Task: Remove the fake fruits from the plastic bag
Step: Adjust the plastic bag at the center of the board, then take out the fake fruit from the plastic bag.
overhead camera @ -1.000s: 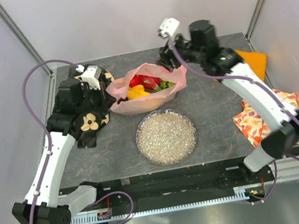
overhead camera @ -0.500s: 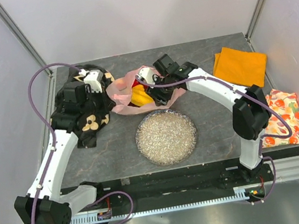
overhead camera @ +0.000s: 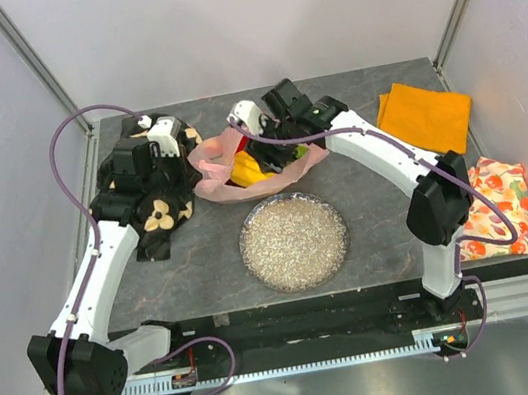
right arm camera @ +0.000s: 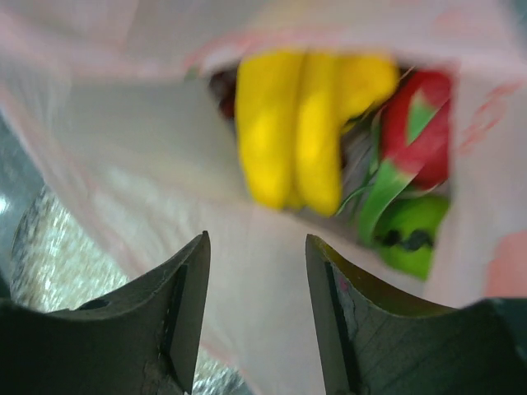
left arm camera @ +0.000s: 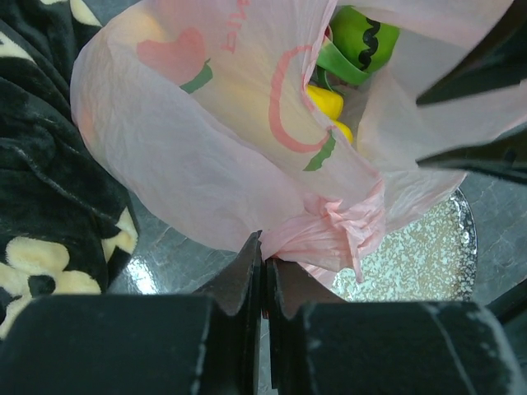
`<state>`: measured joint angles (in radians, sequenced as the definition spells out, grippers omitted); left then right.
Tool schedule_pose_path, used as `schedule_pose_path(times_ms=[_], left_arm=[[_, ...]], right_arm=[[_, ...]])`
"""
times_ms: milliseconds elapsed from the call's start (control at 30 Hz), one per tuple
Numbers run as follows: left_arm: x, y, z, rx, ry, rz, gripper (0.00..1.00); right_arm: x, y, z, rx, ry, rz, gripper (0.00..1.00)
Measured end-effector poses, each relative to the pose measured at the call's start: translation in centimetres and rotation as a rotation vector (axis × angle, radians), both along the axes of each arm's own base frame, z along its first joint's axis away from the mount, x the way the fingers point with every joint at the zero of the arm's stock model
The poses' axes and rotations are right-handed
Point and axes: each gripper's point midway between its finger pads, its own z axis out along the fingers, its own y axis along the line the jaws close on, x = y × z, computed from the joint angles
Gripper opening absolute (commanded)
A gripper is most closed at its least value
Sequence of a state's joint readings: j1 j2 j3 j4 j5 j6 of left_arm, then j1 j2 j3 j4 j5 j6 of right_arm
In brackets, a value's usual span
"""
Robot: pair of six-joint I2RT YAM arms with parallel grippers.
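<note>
The pink plastic bag (overhead camera: pixel 213 182) lies at the back middle of the table with its mouth open. My left gripper (left arm camera: pixel 264 247) is shut on a bunched bit of the bag's pink rim (left arm camera: pixel 329 234), at the bag's left side (overhead camera: pixel 194 165). Inside the bag lie fake fruits: a yellow banana bunch (right arm camera: pixel 305 123), a red dragon fruit with green tips (right arm camera: pixel 422 123) and a green ball (right arm camera: pixel 408 234). My right gripper (right arm camera: pixel 257 243) hangs open at the bag's mouth (overhead camera: pixel 273 155), just short of the bananas, with nothing between its fingers.
A round silvery glitter plate (overhead camera: pixel 294 241) lies just in front of the bag. A black floral cloth (overhead camera: pixel 154 218) lies under the left arm. An orange cloth (overhead camera: pixel 425 117) and an orange-patterned cloth (overhead camera: pixel 496 204) lie at the right side of the table.
The right arm has come down and lowered its open gripper into the bag's mouth. The left gripper has kept its hold at the bag's left edge.
</note>
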<state>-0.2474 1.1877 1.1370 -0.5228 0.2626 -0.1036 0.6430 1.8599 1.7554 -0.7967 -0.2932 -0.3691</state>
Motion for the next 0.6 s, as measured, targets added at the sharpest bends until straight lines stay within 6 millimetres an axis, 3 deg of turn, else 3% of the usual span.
schedule_pose_path(times_ms=[100,167,267,300,333,433,600], left_arm=[[0.0,0.2,0.1,-0.001,-0.004,0.006,0.08],[0.1,0.3,0.1,-0.002,-0.005,0.01,0.09],[0.1,0.5,0.1,-0.003,-0.005,0.013,0.09],[0.1,0.5,0.1,-0.003,-0.005,0.014,0.09],[0.0,0.6,0.0,-0.004,-0.003,0.014,0.09],[0.1,0.8,0.0,-0.006,-0.003,0.02,0.09],[0.0,1.0,-0.1,-0.019,0.005,0.016,0.1]], right_arm=[[3.0,1.8,2.5,0.061,-0.094,-0.019,0.59],[4.7,2.7,3.1,0.089,-0.134,-0.036,0.61],[5.8,3.4,1.2,0.086,-0.11,-0.058,0.67],[6.0,3.6,0.4,0.081,-0.096,-0.063,0.78],[6.2,3.9,-0.8,0.074,-0.076,-0.068,0.95],[6.5,4.3,-4.5,0.044,-0.009,-0.089,0.98],[6.6,4.8,-7.5,-0.004,0.026,-0.116,0.94]])
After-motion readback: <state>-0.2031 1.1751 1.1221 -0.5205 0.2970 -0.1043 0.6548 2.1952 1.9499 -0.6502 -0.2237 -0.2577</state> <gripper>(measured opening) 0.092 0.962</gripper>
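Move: Inside the pink bag, the bananas lie about 5 cm ahead of the right hand, 6 cm to its left and 12 cm below. The red fruit is some 5 cm beyond and 5 cm to the right of them, the green fruit some 10 cm to their right and 2 cm farther out. The round mat lies about 12 cm back and 1 cm right of the right hand. From the left hand the bananas are some 9 cm ahead, 11 cm right and 15 cm below. Swinging forward and left by about 8 cm, the right hand rises a couple of centimetres and then plunges some 10 cm into the bag's mouth towards the bananas, its half-open fingers spreading wide on the way down. The left hand keeps its pinch on the gathered bag handle. ##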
